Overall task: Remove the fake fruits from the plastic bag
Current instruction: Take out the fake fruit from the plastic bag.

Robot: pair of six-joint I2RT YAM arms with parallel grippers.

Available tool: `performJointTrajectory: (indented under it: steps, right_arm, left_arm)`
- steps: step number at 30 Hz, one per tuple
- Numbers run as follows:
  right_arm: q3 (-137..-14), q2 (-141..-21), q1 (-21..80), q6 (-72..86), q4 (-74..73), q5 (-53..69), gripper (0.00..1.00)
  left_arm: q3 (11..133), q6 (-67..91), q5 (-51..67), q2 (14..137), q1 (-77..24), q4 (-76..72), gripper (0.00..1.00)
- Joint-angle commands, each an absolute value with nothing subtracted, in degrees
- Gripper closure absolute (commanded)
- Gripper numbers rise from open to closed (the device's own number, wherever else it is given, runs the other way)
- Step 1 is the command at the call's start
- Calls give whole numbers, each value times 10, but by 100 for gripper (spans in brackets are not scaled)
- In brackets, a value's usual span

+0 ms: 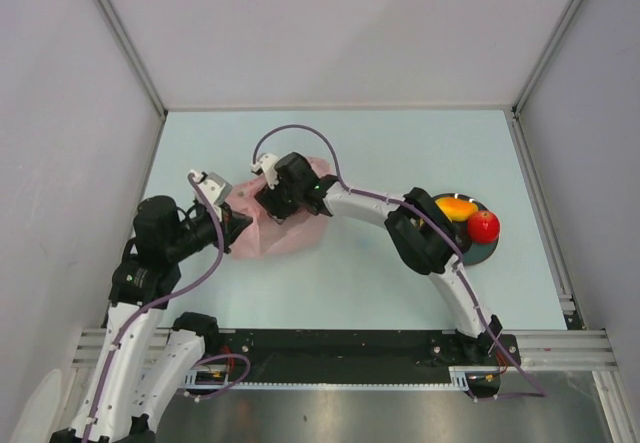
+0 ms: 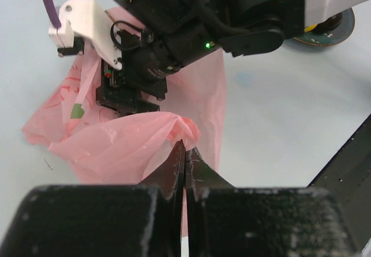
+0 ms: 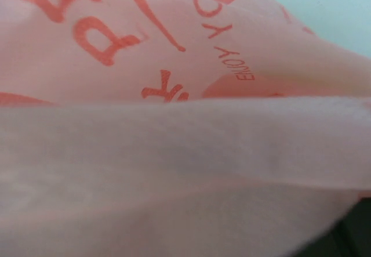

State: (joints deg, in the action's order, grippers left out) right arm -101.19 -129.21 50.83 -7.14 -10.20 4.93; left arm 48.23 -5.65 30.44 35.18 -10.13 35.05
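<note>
The pink plastic bag (image 1: 283, 237) lies crumpled at the table's middle left. My left gripper (image 1: 240, 225) is shut on a bunched fold of the bag's near edge, as the left wrist view (image 2: 185, 144) shows. My right gripper (image 1: 271, 204) reaches down into the bag from above; its fingers are buried in the film (image 2: 125, 99). The right wrist view is filled with pink film (image 3: 174, 152), and only part of a dark finger and no fruit show there. A yellow-orange fruit (image 1: 457, 208) and a red apple (image 1: 483, 226) lie on the dark plate (image 1: 470, 254). The grape bunch is hidden.
The dark round plate stands at the right, behind my right arm's elbow (image 1: 420, 233), and its edge shows in the left wrist view (image 2: 342, 29). White walls close off the back and sides. The black rail (image 1: 350, 348) runs along the near edge.
</note>
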Motion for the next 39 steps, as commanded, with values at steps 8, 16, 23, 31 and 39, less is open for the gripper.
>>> performJointTrajectory:
  steps: [8,16,23,31,39]
  right_arm:
    - [-1063,-1326,497,-97,-105,30,55]
    - [-1045,-1218,482,-144,-146,222,62]
    - [-932,-1082,494,-257,-218,352,63]
    - [-807,-868,418,-372,-338,327,64]
    - [-656,-684,244,-482,-481,228,69]
  left_arm:
    - [487,-62,310,369,-83,333,100]
    - [475,-62,312,388,-81,288,100]
    - [487,-84,279,424,-79,229,100]
    - [487,-58,299,465,-79,185,100]
    - [501,-49,294,489,-79,163,100]
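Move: The dark fruit inside the plastic bag lies almost straight under the spread right fingers, about 3 cm down and 1 cm ahead. The plate with the fruits already out is some 42 cm to the right of this hand, about 4 cm back and 6 cm below. The bag edge held by the left hand is roughly 14 cm back, 6 cm left and 20 cm higher. From the left hand the dark fruit lies about 14 cm ahead, 6 cm right and 20 cm below. Sink the open right gripper about 3 cm inside the bag and shut the fingers on the dark fruit. Lift it up and back out of the mouth, turning some 30 degrees counter-clockwise, then swing it right some 20 cm towards the plate, undoing part of that turn. Keep the left fingers pinched on the bag edge and carry that edge forward about 7 cm as the right hand leaves. ##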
